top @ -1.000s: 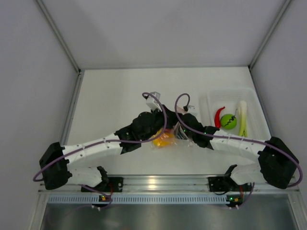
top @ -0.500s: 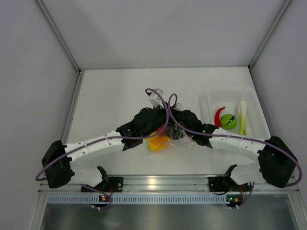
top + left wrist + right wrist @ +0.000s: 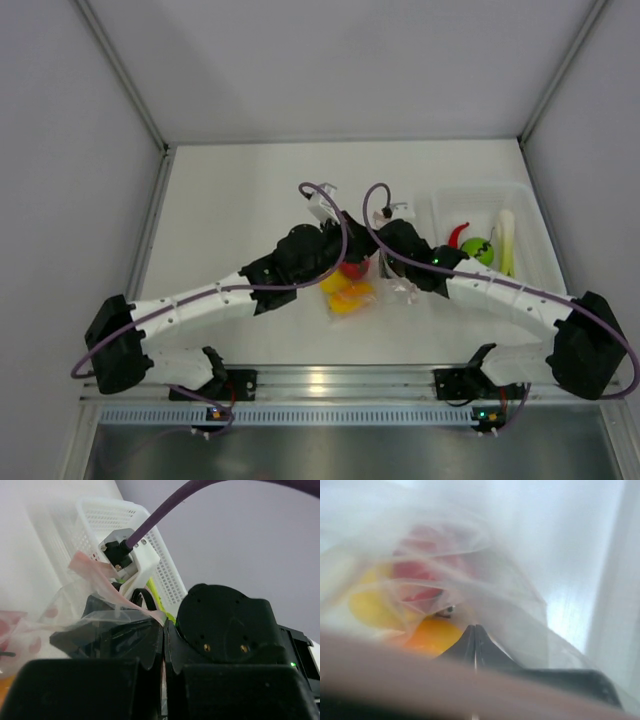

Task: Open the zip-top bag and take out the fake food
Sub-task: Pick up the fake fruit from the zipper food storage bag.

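The clear zip-top bag (image 3: 392,289) hangs between my two grippers at the table's middle. My left gripper (image 3: 338,252) is shut on one lip of it, beside the pink zip strip (image 3: 95,575). My right gripper (image 3: 386,246) is shut inside the bag's mouth, and film covers the right wrist view. Fake food lies in the bag: a red pepper (image 3: 352,268), a yellow piece (image 3: 335,283) and an orange piece (image 3: 354,298). Through the film I see the red pepper (image 3: 427,575), the yellow piece (image 3: 367,605) and the orange piece (image 3: 432,632).
A translucent white tray (image 3: 480,188) stands at the right with a red chili (image 3: 457,240), a green ball (image 3: 477,251) and a pale leek (image 3: 506,245) in it. Grey walls close the table on three sides. Purple cables loop above both wrists.
The two grippers have drawn apart, the right one moving right and back. The bag has spread between them, and the red pepper now shows beside the yellow and orange pieces.
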Robot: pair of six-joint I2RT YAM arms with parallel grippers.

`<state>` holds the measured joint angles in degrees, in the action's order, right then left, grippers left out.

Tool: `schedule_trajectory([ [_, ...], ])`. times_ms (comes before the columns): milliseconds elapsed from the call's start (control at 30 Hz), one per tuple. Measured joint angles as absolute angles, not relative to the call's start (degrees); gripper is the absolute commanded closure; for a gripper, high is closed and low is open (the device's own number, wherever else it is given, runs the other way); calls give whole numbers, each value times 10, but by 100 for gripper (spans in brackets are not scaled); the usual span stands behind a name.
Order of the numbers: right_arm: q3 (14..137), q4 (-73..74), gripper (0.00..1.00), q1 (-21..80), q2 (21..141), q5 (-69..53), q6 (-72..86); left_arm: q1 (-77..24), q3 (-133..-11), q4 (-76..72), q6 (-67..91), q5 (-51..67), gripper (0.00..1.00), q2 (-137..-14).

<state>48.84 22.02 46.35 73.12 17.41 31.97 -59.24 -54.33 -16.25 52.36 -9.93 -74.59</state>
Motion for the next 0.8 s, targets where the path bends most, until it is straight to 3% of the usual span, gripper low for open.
schedule_trajectory([
  [400,567,343,100,342,685,225,189,-602,-523,-162,553,-141,100,-674],
  [600,632,409,100,336,688,253,132,-606,-475,-184,561,-149,100,-653],
  [800,640,432,100,345,691,185,116,-609,-420,-214,580,-154,100,-620],
])
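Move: The red bell pepper in the bag lies about 4 cm ahead of the right hand, 7 cm to its left and 7 cm lower. From the right hand the orange fruit is some 3 cm back and 7 cm left, the yellow one about 1 cm back and 10 cm left; the tray's middle is roughly 3 cm ahead and 28 cm right. From the left hand, pinching the rim, the red pepper lies about 1 cm ahead, 5 cm left and some 23 cm down. The bag's mouth is drawn between both hands: the right, its shut fingers still inside the film, sweeps about 10 cm right towards the tray and slightly forward while rising some 8 cm and rolling its left side down, then eases back left a little. The left keeps its pinch on the rim, rises about 4 cm and sinks again, shifting left and slightly back. ##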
